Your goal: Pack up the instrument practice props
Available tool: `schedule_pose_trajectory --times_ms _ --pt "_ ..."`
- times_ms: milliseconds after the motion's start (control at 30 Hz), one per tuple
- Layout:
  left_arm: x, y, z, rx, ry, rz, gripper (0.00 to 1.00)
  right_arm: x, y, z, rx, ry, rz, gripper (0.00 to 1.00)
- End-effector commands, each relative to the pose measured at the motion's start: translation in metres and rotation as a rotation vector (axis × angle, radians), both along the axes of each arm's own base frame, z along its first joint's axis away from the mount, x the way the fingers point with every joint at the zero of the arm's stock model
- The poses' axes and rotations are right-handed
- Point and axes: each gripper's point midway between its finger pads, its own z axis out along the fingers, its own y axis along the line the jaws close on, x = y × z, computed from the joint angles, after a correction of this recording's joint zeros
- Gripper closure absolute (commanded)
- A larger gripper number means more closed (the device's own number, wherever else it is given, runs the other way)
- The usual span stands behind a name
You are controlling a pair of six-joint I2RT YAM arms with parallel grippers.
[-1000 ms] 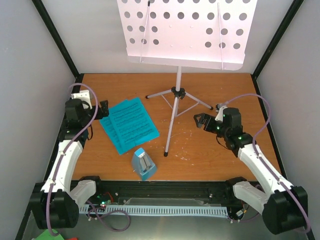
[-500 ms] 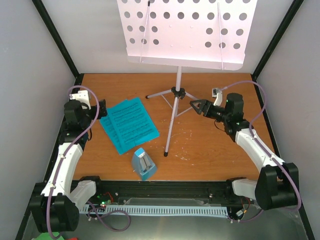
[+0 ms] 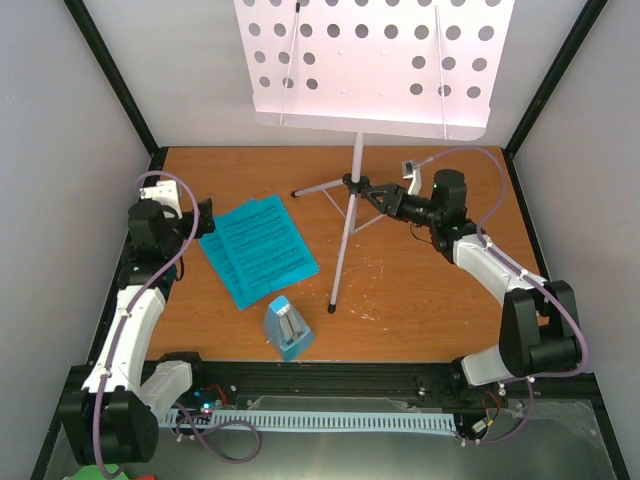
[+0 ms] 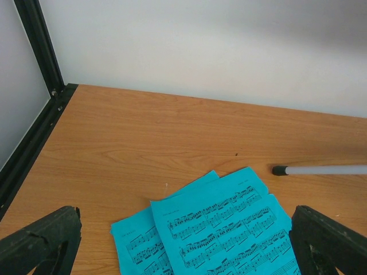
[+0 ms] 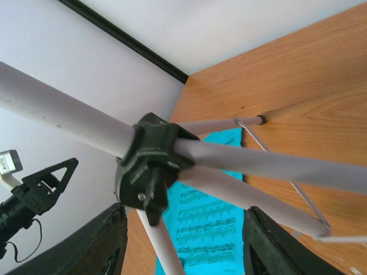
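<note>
The grey music stand (image 3: 370, 60) stands at the back of the table, its perforated desk high over its tripod hub (image 3: 353, 183). My right gripper (image 3: 372, 192) reaches that hub from the right. In the right wrist view the hub (image 5: 152, 166) and two legs lie between the parted fingers (image 5: 109, 240), with a gap on both sides, so the gripper (image 5: 183, 240) is open. The bright-blue sheet-music pages (image 3: 258, 250) lie at left, just ahead of my open left gripper (image 3: 207, 218), and show between its fingers (image 4: 229, 229). The light-blue metronome (image 3: 287, 328) stands near the front edge.
A stand leg's black tip (image 4: 280, 170) rests just beyond the pages. Grey walls and black frame posts (image 3: 120, 90) enclose the wooden table (image 3: 430, 300). A pale cable rail (image 3: 330, 420) runs along the near edge between the arm bases.
My right arm has swung left and back from mid-table to the stand's hub, and its jaws have narrowed. The left arm has barely shifted.
</note>
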Motion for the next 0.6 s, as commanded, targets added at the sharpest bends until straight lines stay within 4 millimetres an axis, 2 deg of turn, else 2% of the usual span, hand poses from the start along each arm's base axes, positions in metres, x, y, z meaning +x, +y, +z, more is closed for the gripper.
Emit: schedule_pose_trajectory --times_ms 0,300,567 --pt "0.0012 0.0010 0.0073 0.013 -0.027 -0.004 0.01 -0.0024 0.0130 0.0154 0.032 -0.049 0.041 0.50" --pt "0.0035 -0.0017 0.0029 0.005 -0.012 -0.018 0.01 0.0040 0.0076 0.0097 -0.035 -0.075 0.004 0.65" --pt "0.0049 -0.0023 -0.0006 -0.001 -0.002 -0.021 0.00 0.0033 0.0096 0.0147 -0.042 -0.105 0.023 0.74"
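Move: The black clamp knob on the tripod hub is just off the right fingertips, roughly 2 cm left and 1 cm ahead at about their height; from the left hand it lies about 30 cm right and 6 cm ahead, near level. From the right hand, the blue music sheets lie some 24 cm left and 9 cm back, and the blue metronome about 17 cm left and 27 cm back, both on the table some 20 cm below. The clamp knob on the tripod hub comes between the right hand's closing fingers: the hand nudges about 1 cm to the left towards it, then stays nearly in place, tipping up barely 5 degrees. Its fingers close from about half open to roughly a quarter, one on each side of the knob, but a firm pinch can't be made out. ##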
